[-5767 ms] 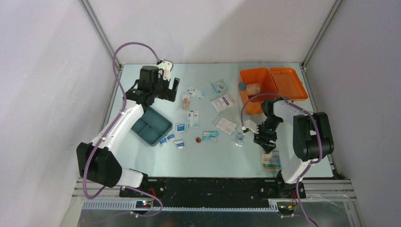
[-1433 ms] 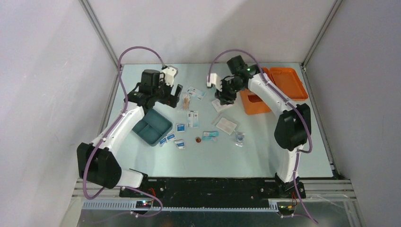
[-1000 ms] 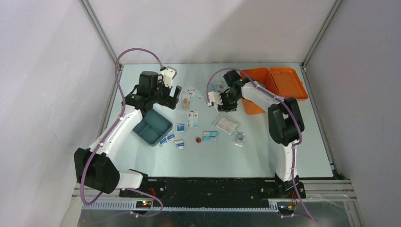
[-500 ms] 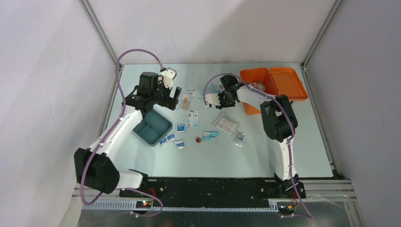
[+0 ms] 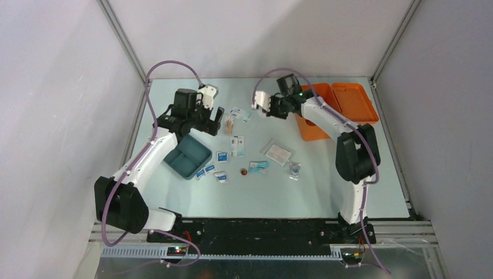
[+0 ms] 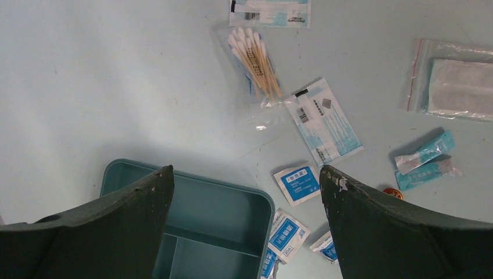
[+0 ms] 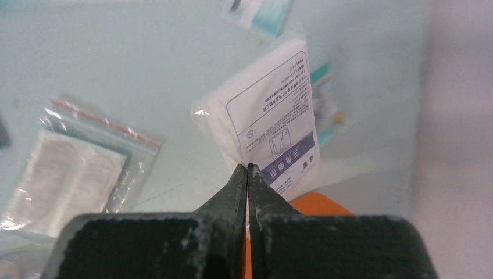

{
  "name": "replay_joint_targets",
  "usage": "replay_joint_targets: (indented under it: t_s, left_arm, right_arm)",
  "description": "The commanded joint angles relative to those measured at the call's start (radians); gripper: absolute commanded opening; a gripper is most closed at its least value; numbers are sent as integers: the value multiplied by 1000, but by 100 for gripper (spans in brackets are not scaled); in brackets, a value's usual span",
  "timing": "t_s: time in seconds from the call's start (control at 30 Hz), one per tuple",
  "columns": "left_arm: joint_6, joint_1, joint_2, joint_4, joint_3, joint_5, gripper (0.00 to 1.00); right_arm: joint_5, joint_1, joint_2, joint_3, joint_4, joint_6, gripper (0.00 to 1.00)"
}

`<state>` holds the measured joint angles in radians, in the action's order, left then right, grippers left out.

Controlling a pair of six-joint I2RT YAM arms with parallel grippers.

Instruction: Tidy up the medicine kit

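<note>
The orange medicine kit (image 5: 352, 102) stands open at the back right, its lid laid flat; a corner of it shows below the jaws (image 7: 317, 204) in the right wrist view. My right gripper (image 7: 248, 167) is shut on the lower edge of a white packet with blue print (image 7: 273, 122) and holds it above the table, left of the kit (image 5: 273, 109). My left gripper (image 6: 245, 170) is open and holds nothing. It hovers over the far corner of the teal divided tray (image 6: 203, 203), which lies at the left (image 5: 186, 154).
Loose supplies lie mid-table: a bag of cotton swabs (image 6: 256, 58), a zip bag of gauze (image 5: 278, 153), long printed sachets (image 6: 323, 121), small blue wipe packets (image 6: 297, 182), teal sachets (image 5: 257, 166) and a small red item (image 5: 243, 171). Walls enclose the table.
My right gripper has shut on the white packet and lifted it off the table, moving back and up. My left arm has barely moved.
</note>
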<state>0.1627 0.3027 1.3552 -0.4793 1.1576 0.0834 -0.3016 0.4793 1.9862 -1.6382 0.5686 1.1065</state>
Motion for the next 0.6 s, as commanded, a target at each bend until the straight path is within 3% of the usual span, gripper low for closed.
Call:
replay_joint_targets:
  t_s: [0.0,0.17,0.3,0.57]
  left_arm:
    - [-25,4,25,25,45,11,100]
    - [-29,5,53,25,68,7,100]
    - [-33,5,70,25,82,8,100]
    - [-34,4,111,25,126,3,100]
  right_arm:
    - [-139,-10,-153,-130,64,-213,0]
    - [-147,-40,-242,-172,120,-282,0]
    - [-111,-106,-305,-160,183,-236,0]
    - [-57,-291,-396,12,223,131,0]
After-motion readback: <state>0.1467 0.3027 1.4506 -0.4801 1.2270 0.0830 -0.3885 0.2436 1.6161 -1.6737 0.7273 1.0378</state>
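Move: The orange box I'm taking the white dressing pack to is centred about 14 cm to the right of my right hand and some 4 cm farther out, its middle roughly 5 cm lower. Its open lid lies about 12 cm beyond it to the right. The small teal-and-white bag is about 8 cm ahead of my hand, and the zip bag with gauze some 9 cm back. From my left hand the box is about 37 cm right and 13 cm ahead. I keep the dressing pack pinched in my right fingers and first lift it steeply, about 18 cm, then swing it right by some 12 cm from the top of the rise to bring it above the left part of the orange box, beginning to sink slightly at the end. Along the way my wrist turns clockwise by roughly 15 degrees and its fingers tip up a little. ##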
